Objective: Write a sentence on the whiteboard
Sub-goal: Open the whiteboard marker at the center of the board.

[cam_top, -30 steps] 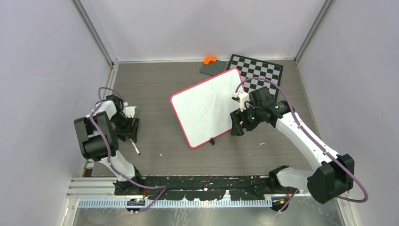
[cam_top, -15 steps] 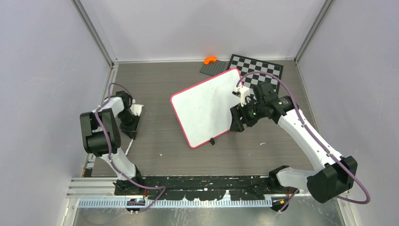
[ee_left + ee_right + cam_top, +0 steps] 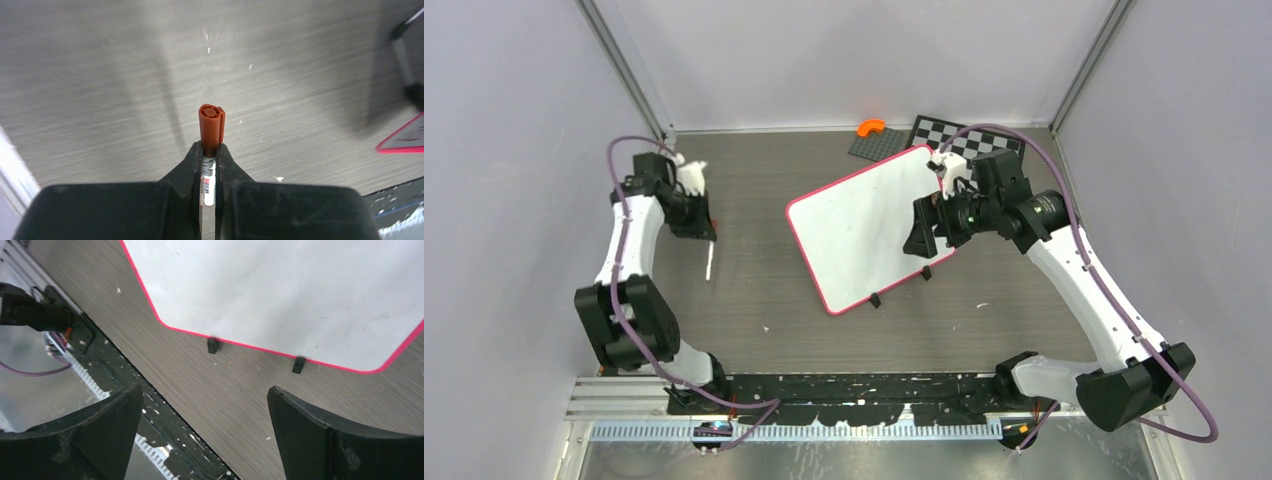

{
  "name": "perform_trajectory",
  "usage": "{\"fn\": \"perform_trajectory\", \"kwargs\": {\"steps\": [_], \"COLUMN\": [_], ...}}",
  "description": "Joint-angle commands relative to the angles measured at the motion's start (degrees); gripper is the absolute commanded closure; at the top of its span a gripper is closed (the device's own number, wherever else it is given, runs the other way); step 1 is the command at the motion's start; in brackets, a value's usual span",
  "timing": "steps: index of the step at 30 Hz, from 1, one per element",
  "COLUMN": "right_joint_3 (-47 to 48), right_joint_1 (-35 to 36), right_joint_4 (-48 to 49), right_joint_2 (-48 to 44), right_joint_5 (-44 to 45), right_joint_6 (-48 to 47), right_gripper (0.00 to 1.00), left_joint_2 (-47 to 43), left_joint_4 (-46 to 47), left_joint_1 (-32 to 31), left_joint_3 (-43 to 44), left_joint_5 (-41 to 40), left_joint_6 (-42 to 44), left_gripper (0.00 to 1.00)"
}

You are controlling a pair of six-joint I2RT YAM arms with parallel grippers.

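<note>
The whiteboard (image 3: 864,228), white with a thin pink-red frame, lies askew in the middle of the table. Its face shows plain white and the sentence is out of view. My left gripper (image 3: 703,234) is raised over the left side of the table. It is shut on a white marker (image 3: 710,262) with a red-brown cap (image 3: 211,124), which sticks out past the fingertips. My right gripper (image 3: 921,236) hovers over the board's right edge, open with nothing between its fingers (image 3: 320,432). The board's near edge and black clip feet (image 3: 213,345) show in the right wrist view.
A black-and-white chessboard (image 3: 987,140) lies at the back right, partly under my right arm. An orange piece (image 3: 870,127) sits on a dark grey plate (image 3: 876,147) behind the whiteboard. A black rail (image 3: 844,386) runs along the near edge.
My left gripper has shut on the marker and lifted it off the table toward the back. My right gripper has moved back along the board's right edge and opened wider.
</note>
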Motion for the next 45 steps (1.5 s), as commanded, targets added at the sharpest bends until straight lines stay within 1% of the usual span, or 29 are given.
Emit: {"fn": "perform_trajectory", "kwargs": {"steps": [1, 3, 6, 8, 9, 12, 16, 19, 21, 24, 29, 34, 36, 38, 39, 41, 43, 44, 45], "right_joint_3": [5.06, 6.65, 9.26, 10.30, 10.72, 12.03, 14.01, 14.88, 16.42, 19.32, 21.48, 24.77, 25.52, 25.76, 25.74, 25.45, 24.70, 24.16, 23.63], "right_joint_1": [0.19, 0.19, 0.43, 1.01, 1.18, 3.40, 5.85, 8.18, 10.05, 12.41, 15.37, 18.03, 18.45, 18.51, 18.50, 18.54, 18.37, 18.28, 18.03], "right_joint_4": [3.72, 5.50, 7.70, 11.90, 14.12, 20.54, 29.50, 36.65, 39.15, 39.21, 40.05, 40.51, 40.99, 42.15, 42.31, 42.42, 41.55, 40.70, 39.30], "right_joint_2": [-0.43, 0.73, 2.72, 3.98, 4.54, 6.25, 11.26, 14.62, 16.75, 19.66, 23.09, 27.07, 27.90, 28.27, 28.25, 27.91, 26.98, 26.42, 25.62], "right_joint_5": [-6.41, -8.03, -15.92, -16.33, -18.47, -17.48, -15.61, -16.28, -16.61, -16.16, -14.92, -14.74, -14.96, -15.65, -15.85, -16.25, -16.49, -16.43, -16.61], "right_joint_6": [6.35, 8.50, 6.93, 11.33, 12.46, 18.71, 27.59, 34.55, 36.71, 37.01, 37.88, 38.83, 39.34, 40.35, 40.39, 40.25, 38.86, 37.73, 36.42], "right_gripper": [0.01, 0.01, 0.01, 0.01, 0.01, 0.01, 0.04, 0.08, 0.10, 0.12, 0.16, 0.21, 0.27, 0.38, 0.45, 0.66, 0.82, 0.90, 0.98], "left_joint_2": [-7.72, -9.91, -13.46, -16.28, -17.33, -20.20, -22.30, -22.22, -22.78, -23.33, -24.11, -24.63, -24.87, -25.25, -25.44, -25.75, -26.06, -26.06, -25.98], "left_joint_4": [-2.57, -3.58, -0.68, 3.88, 6.76, 15.50, 27.35, 36.02, 45.49, 58.12, 68.20, 73.01, 73.93, 74.95, 75.02, 75.29, 75.29, 74.87, 72.54], "left_joint_1": [2.31, 2.57, 2.59, 2.49, 2.19, -0.20, -5.91, -9.31, -10.37, -11.02, -11.72, -11.71, -11.76, -11.73, -11.73, -11.74, -11.74, -11.77, -11.68], "left_joint_3": [8.60, 12.22, 15.27, 15.42, 15.21, 14.00, 12.13, 8.96, 4.21, -1.84, -7.25, -9.33, -9.57, -10.26, -10.63, -11.55, -12.46, -12.36, -11.46], "left_joint_5": [9.17, 12.99, 20.29, 26.86, 29.40, 31.97, 31.78, 32.09, 32.59, 32.46, 31.67, 30.97, 30.81, 30.71, 30.63, 30.57, 30.84, 31.75, 33.48], "left_joint_6": [-5.74, -7.85, -14.15, -21.44, -24.70, -34.38, -44.66, -53.82, -61.70, -72.89, -81.24, -85.58, -86.50, -87.56, -87.88, -88.22, -87.73, -86.85, -84.92], "left_gripper": [1.00, 1.00, 1.00, 1.00, 1.00, 1.00, 1.00, 1.00, 1.00, 1.00, 1.00, 1.00, 1.00, 1.00, 1.00, 1.00, 1.00, 0.97, 0.85]}}
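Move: The left hand already holds the marker by its red-brown cap, the white body trailing back and a little down; the open right gripper it must meet is some 45 cm to its right, 7 cm back and 13 cm higher. From the right hand, the marker lies about 45 cm left, 4 cm ahead and 15 cm lower. The whiteboard's middle is roughly 39 cm right of the left hand, 10 cm ahead and 8 cm below. Steeply up at first, then swinging right, the left hand carries the marker about 30 cm up and 17 cm right, rolling until its fingers point level, forward and right, still pinching the cap. The right hand travels some 23 cm left and 11 cm up, levelling its fingers; once there, it closes them on the free end of the white body. ##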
